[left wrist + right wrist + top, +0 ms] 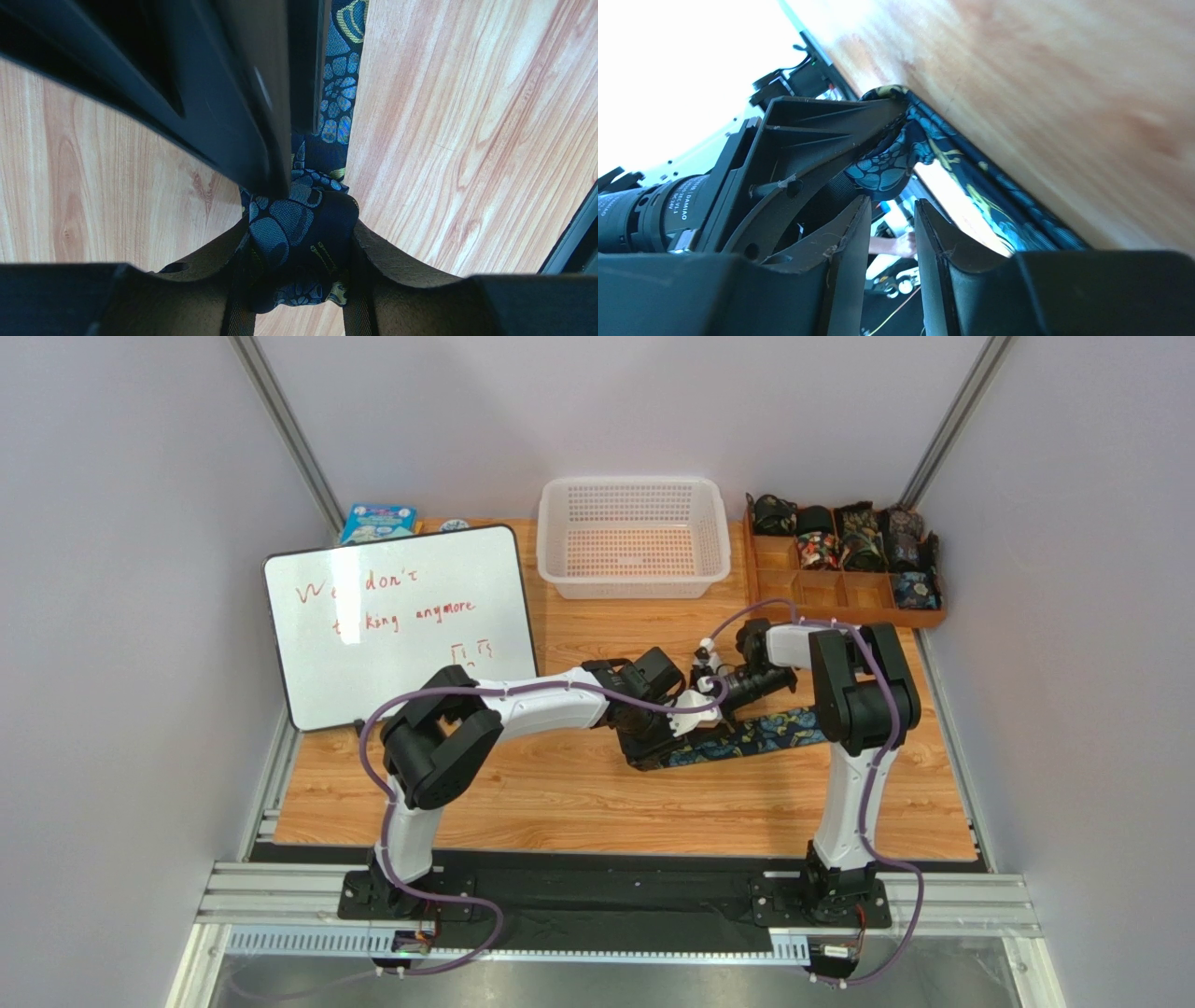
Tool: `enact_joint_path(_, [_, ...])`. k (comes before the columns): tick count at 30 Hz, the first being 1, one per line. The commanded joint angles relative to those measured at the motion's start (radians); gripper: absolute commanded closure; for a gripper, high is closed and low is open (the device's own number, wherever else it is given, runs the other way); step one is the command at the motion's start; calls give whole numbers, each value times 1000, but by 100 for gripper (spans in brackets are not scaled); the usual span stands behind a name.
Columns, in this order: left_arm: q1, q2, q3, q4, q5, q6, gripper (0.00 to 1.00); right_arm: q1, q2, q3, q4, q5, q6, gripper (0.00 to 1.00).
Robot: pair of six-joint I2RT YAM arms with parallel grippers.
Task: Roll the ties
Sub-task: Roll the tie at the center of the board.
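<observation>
A black tie (758, 737) with blue and yellowish print lies on the wooden table (561, 791), running right from the two grippers. Its left end is wound into a small roll (298, 224). My left gripper (302, 234) is shut on that roll, one finger on each side. In the top view the left gripper (650, 735) comes in from the left. My right gripper (889, 206) stands open just short of the roll (887, 164), with nothing between its fingers. From above, the right gripper (701, 703) points left at the same spot. The unrolled tie strip (990, 210) runs along the table.
A whiteboard (400, 623) with red writing lies at the back left, with a blue packet (379, 520) behind it. A white basket (634, 535) stands at the back centre. A wooden organizer (842, 553) holding several rolled ties sits at the back right.
</observation>
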Motion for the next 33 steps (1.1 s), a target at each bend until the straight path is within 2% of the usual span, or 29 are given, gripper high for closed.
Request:
enact_joint_path(1, [-4,66,-61,-126,28,-41,96,29,-24,-17,78,-84,5,64])
enact_joint_path(15, [-4,70,-58,-119,34,-52,96,86,-3,-39,101,-91,-38,64])
enact_joint_path(20, [-4,69,-65,-119,29,-47,96,101,14,-40,138,-58,-17,73])
enact_joint_path(23, [-4,66,-70,-117,31,-47,96,101,26,-39,136,-15,-15,84])
enact_joint_path(24, [-4,64,-72,-117,32,-47,96,101,29,-39,136,-6,-14,93])
enact_joint_path(26, [-4,64,-73,-116,28,-51,96,101,37,-40,132,20,-14,99])
enact_joint_path(28, [-4,56,-75,-114,29,-54,95,98,42,-40,118,46,-21,100])
enact_joint_path(31, [-6,35,-85,-94,40,-55,86,86,43,-47,115,94,-23,100])
enact_joint_path(32, [-4,23,-105,-80,49,-57,76,81,45,-48,115,105,-21,100])
enact_joint_path(33, [-4,0,-113,-56,55,-55,71,77,45,-47,115,117,-18,100])
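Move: The tie's roll lies some 3 cm back, 4 cm to the left and 3 cm below the right hand, whose fingers are partly open; it already sits between the left fingers, about 1 cm right of that hand's point and level with it. From the right hand, the middle of the unrolled tail is about 9 cm right, 3 cm back and 6 cm down, while the white basket's middle is some 26 cm ahead and 10 cm left. The right hand eases about 3 cm left and back to the tie's roll, sinking only slightly at the end, while the left hand stays put near the table and keeps its hold around the roll. With the right hand almost halted, its fingers shut from roughly a third open to nearly closed, their tips coming together at the roll's near upper fabric and seeming to pinch a thin fold of it. ##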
